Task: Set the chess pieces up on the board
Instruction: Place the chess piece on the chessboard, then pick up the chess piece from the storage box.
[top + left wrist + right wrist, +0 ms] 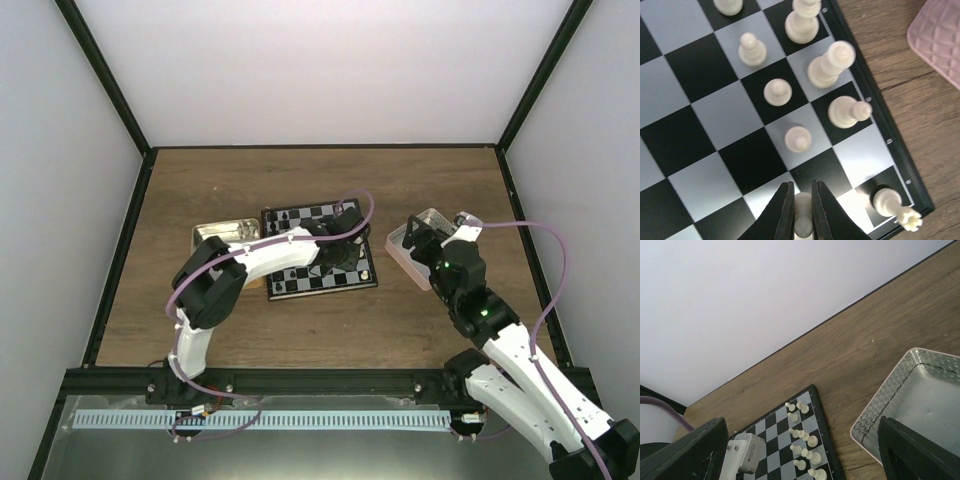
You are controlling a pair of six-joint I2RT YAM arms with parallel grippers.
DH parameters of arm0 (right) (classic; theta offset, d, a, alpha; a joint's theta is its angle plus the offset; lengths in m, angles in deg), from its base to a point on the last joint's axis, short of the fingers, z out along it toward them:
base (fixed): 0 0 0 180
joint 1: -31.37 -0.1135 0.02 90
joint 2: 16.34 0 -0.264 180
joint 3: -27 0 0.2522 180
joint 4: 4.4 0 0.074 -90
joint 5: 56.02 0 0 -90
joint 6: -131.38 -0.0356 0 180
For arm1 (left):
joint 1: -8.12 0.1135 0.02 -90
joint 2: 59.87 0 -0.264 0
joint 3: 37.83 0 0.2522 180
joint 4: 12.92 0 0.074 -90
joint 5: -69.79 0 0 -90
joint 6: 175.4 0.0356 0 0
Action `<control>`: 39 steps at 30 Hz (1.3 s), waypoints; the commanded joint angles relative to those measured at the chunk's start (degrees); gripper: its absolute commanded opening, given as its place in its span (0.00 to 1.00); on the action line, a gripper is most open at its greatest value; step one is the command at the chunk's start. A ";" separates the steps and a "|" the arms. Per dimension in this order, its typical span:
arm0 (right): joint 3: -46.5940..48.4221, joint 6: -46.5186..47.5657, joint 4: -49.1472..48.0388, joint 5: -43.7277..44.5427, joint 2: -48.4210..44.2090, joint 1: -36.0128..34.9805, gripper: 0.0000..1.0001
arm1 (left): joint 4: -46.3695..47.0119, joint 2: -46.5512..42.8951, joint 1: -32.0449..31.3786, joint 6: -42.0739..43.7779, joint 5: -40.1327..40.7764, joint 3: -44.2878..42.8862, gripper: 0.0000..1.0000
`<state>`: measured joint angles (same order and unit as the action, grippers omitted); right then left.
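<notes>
The board (700, 75) fills the left wrist view, with several white chess pieces (830, 62) standing in two lines along its right edge. My left gripper (801, 186) is low over the near right part of the board, shut on a white pawn (803, 209) that stands on a light square. From above, this gripper (338, 255) hangs over the right half of the board (300, 282). My right gripper (425, 240) is open and empty above the pink tray (398, 245). In its own view the right gripper (802, 422) looks down at the board (777, 427) and the tray (920, 390).
A tan metal tray (222, 234) lies left of the board. Black pieces (290, 213) stand along the board's left edge. The pink tray's corner (940, 35) lies close to the board's right border. Pale walls enclose the wooden table (250, 180).
</notes>
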<state>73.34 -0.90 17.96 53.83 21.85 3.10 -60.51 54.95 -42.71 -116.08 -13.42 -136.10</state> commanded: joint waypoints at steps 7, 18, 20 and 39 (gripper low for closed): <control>-0.35 -0.35 0.54 2.11 -0.18 0.10 0.84 | 1.00 3.86 -1.10 -1.06 -3.64 -4.19 0.13; -0.50 -0.26 0.14 1.59 0.16 0.05 0.84 | 0.43 3.87 -1.03 -0.97 -3.21 -3.82 0.25; -0.40 -0.25 0.06 1.43 0.27 0.02 0.84 | 0.47 3.46 -1.06 -0.80 -3.07 -3.66 0.28; -0.27 -0.34 -0.58 -0.24 1.09 0.06 0.84 | 0.42 -22.92 9.20 -3.27 13.07 10.27 0.49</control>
<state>72.77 -1.10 17.94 53.64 22.55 3.10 -61.36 37.07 -39.04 -117.08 -7.63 -131.43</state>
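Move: My left hand holds a white pawn just above the board. The empty square it is meant for, second column from the right edge, is about 2 cm to my right, level fore-and-aft, and 3 cm down. The next pawn stands some 2 cm ahead and 2 cm right; a back-row piece about 3 cm ahead and 4 cm right; the corner rook roughly 3 cm back and 5 cm right. From my right hand that square lies some 15 cm left, 2 cm ahead and 22 cm down. I ease my left hand about 2 cm right, then lower it a little over 1 cm to set the pawn on the empty square between its neighbour and the rook's row. There I hold still and spread the fingers to let go, then climb some 12 cm clear, swinging left and slightly forward, fingers opening wider and the tips tilting outward. ##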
